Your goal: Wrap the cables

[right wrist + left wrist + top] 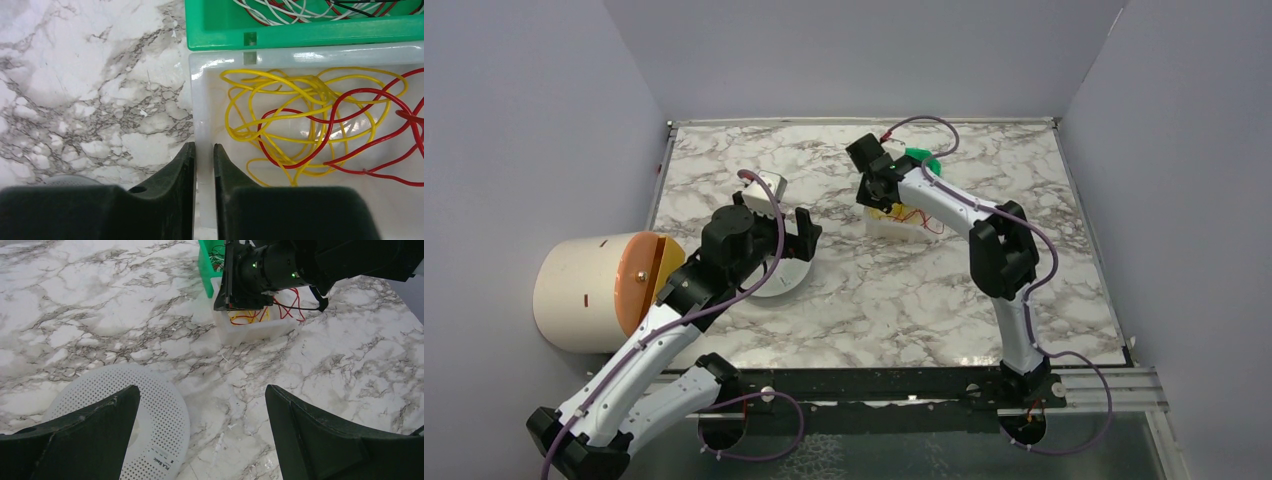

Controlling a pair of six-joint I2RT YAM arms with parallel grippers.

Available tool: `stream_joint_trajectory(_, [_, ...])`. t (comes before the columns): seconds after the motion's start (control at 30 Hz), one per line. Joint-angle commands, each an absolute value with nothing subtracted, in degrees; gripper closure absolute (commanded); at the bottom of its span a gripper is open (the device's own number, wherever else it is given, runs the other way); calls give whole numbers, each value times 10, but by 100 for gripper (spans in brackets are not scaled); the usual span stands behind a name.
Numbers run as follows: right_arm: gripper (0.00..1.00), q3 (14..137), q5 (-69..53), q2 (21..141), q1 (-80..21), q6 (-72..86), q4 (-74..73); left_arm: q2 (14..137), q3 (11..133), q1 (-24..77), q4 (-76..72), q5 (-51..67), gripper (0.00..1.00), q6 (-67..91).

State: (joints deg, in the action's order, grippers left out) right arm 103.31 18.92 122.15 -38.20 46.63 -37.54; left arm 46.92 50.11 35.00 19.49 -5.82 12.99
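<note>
The red wire (336,102) lies in loose loops inside a shallow white tray (200,100), tangled with a yellow wire (280,100). My right gripper (204,146) is shut on the tray's left wall, one finger outside it and one inside. The wire is not between its fingers. From above, that gripper (876,195) sits over the tray (889,228) at the middle back. My left gripper (202,390) is wide open and holds nothing. It hovers over the marble beside a white perforated disc (150,405), well short of the tray (255,330) and the red wire (290,307).
A green bin (220,30) with more thin wires stands right behind the white tray. A large white drum with an orange face (589,290) lies at the table's left edge. The perforated disc (779,280) rests under the left arm. Grey walls close in three sides.
</note>
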Motion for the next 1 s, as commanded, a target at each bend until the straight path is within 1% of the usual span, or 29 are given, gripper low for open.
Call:
stream_joint_trajectory(0.0, [71,1078,201,1250,-388,536,-400,456,494,352,189,-50,1,127])
stream_joint_trajectory(0.03, [65,1087,194,1253,-388,527,-398,456,494,352,190,-51,1,127])
stream_joint_trajectory(0.1, [60,1102,186,1256,-388,502,-399,455,494,352,190,-52,1,126])
stream_joint_trajectory(0.23, [58,1102,176,1240,-388,429,-392,451,493,352,190,-51,1,126])
stream_joint_trajectory(0.4, [57,1076,182,1189,-385,304,-379,446,493,352,190,-53,1,125])
stream_joint_trajectory(0.57, [57,1042,162,1142,-365,125,-347,444,493,352,190,-50,1,125])
stream_joint_trajectory(0.63, [56,1055,140,1143,-347,64,-366,443,494,352,191,-48,1,125])
stream_joint_trajectory(0.73, [52,1075,81,1153,-322,-11,-394,442,494,351,190,-48,1,125])
stream_joint_trajectory(0.8, [52,1085,73,1162,-313,-48,-408,442,494,352,190,-47,1,125])
stream_joint_trajectory(0.87, [52,1079,84,1165,-305,-89,-404,441,493,352,191,-47,1,125])
stream_joint_trajectory(0.97, [51,1049,55,1157,-288,-151,-371,439,492,352,190,-47,1,124])
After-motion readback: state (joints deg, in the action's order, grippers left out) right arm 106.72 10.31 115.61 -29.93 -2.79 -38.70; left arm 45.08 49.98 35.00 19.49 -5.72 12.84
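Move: The right fingers already pinch the white box's left wall around its midpoint, so the box's middle lies some 7 cm to the right and 3 cm below. Inside, the yellow cable is about 5 cm right and the red cable about 10 cm right, both roughly level fore-and-aft. The green box sits about 10 cm ahead and 8 cm right. From the left hand, the white box lies about 14 cm ahead, 17 cm right and 20 cm below. The right fingers let go of the white box's left wall, opening from nearly shut to about half while the hand eases a centimetre or so forward and left. Then it lifts clear by some 7 cm and swings right and a little forward, out over the white box, turning counter-clockwise about 35 degrees and rolling its left side down. ##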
